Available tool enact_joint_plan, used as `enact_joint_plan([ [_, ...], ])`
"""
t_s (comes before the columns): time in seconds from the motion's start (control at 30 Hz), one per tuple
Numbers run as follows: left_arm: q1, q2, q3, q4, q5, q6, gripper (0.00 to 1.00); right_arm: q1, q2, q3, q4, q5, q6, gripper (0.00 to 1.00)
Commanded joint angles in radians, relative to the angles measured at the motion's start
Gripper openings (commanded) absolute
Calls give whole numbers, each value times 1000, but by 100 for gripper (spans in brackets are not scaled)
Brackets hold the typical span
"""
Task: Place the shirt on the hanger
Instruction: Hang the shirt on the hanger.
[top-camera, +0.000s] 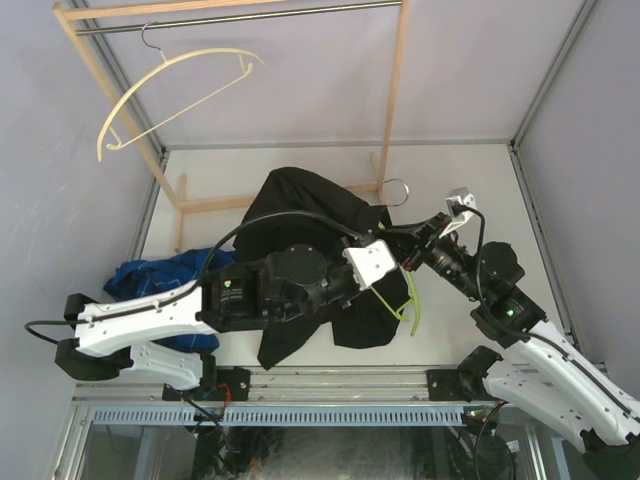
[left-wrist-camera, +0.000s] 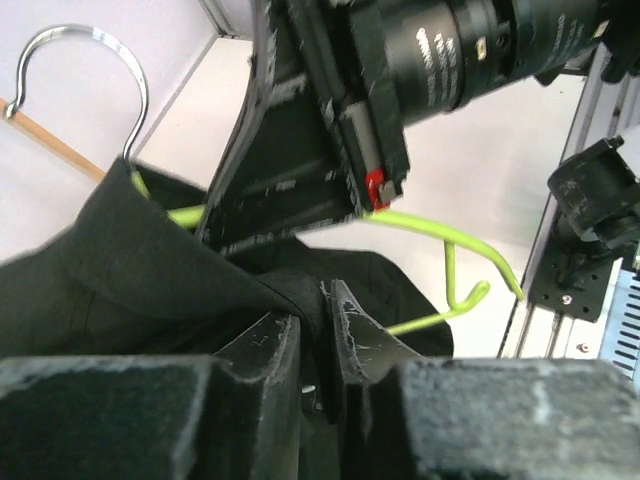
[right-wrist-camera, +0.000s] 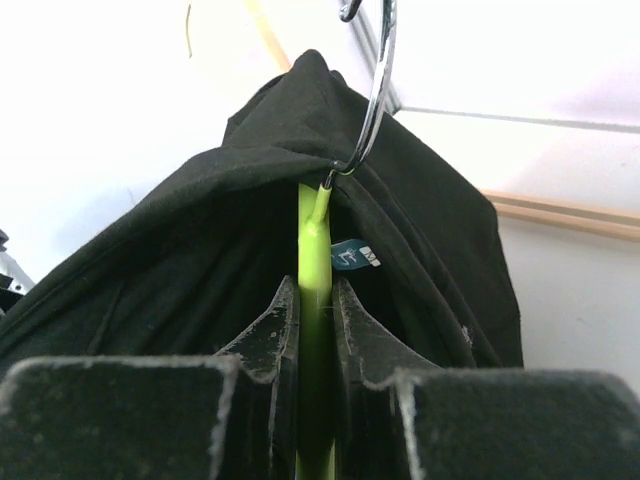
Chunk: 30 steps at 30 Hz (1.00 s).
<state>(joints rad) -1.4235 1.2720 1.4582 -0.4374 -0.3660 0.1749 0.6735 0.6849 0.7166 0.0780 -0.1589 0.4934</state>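
Observation:
The black shirt (top-camera: 300, 205) hangs bunched from my grippers above the table and is draped over the top of the lime-green hanger (top-camera: 411, 300). The hanger's silver hook (top-camera: 395, 188) sticks out of the collar. My right gripper (right-wrist-camera: 315, 285) is shut on the hanger's green neck (right-wrist-camera: 313, 240) just under the hook (right-wrist-camera: 375, 80), beside the collar label (right-wrist-camera: 352, 256). My left gripper (left-wrist-camera: 318, 300) is shut on a fold of the shirt (left-wrist-camera: 110, 270), right below the right gripper's black body (left-wrist-camera: 300, 150). One green hanger arm (left-wrist-camera: 450, 235) pokes out bare past the cloth.
A cream hanger (top-camera: 180, 75) hangs from the rail of the wooden rack (top-camera: 395, 90) at the back. A blue plaid shirt (top-camera: 160, 275) lies crumpled at the left beside my left arm. The white table (top-camera: 450, 170) is walled on both sides.

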Motion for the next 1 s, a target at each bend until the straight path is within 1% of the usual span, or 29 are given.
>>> enact_joint_plan([
  [0.0,-13,-128,-44,51,-4,-43,22,-35,-86,0,54,53,-25,0],
  [0.03,0,-168,-61,49,-20,-57,30,-41,-105,-4,42,46,-31,0],
  [0.1,37,-229,-93,42,-35,-86,51,-51,-142,-12,25,41,-41,0],
  [0.17,81,-295,-131,41,-54,-105,67,-57,-179,-17,8,37,-50,0],
  [0.23,119,-372,-166,39,-67,-112,78,-62,-213,-16,-12,36,-54,0],
  [0.3,165,-443,-193,31,-87,-114,84,-69,-247,-16,-31,26,-62,0],
  [0.4,262,-527,-202,-6,-93,-121,88,-74,-295,-13,-60,-11,-79,0],
  [0.5,332,-567,-199,-50,-88,-71,87,-75,-332,5,-98,-73,-96,0],
  [0.6,347,-586,-215,-60,-72,32,87,-76,-356,33,-129,-140,-110,0],
  [0.67,348,-591,-218,-69,-1,83,87,-75,-361,63,-170,-174,-122,0],
  [0.73,346,-593,-216,-68,114,102,89,-75,-363,99,-224,-155,-123,0],
  [0.8,345,-594,-242,-30,171,113,90,-75,-366,129,-270,-112,-111,0],
  [0.97,332,-561,-282,58,219,176,92,-75,-354,164,-319,-77,-79,0],
])
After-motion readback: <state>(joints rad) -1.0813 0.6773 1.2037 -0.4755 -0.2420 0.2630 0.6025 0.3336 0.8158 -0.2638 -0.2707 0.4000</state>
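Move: My left fingers are only just slackening on the black shirt's neckline edge. The shirt's left side, where this hand goes, lies about 23 cm to its left, some 6 cm ahead and 10 cm lower. The hanger's hook is roughly 9 cm ahead, 1 cm left and 5 cm higher, and the hanger's bare right end 11 cm back and 3 cm right, 5 cm lower. From my right hand, gripping the hanger, the shirt's left side is about 22 cm left, 3 cm ahead and 9 cm lower. I spread my left fingers wide, letting go of the neckline edge, and sweep that hand left and up over the shirt to its left side, ending about 19 cm left, after easing back to the right and down a few centimetres. It swings some 30 degrees, then half unwinds. My right hand keeps its grip and draws the hanger back about 8 cm, rightward and up. ##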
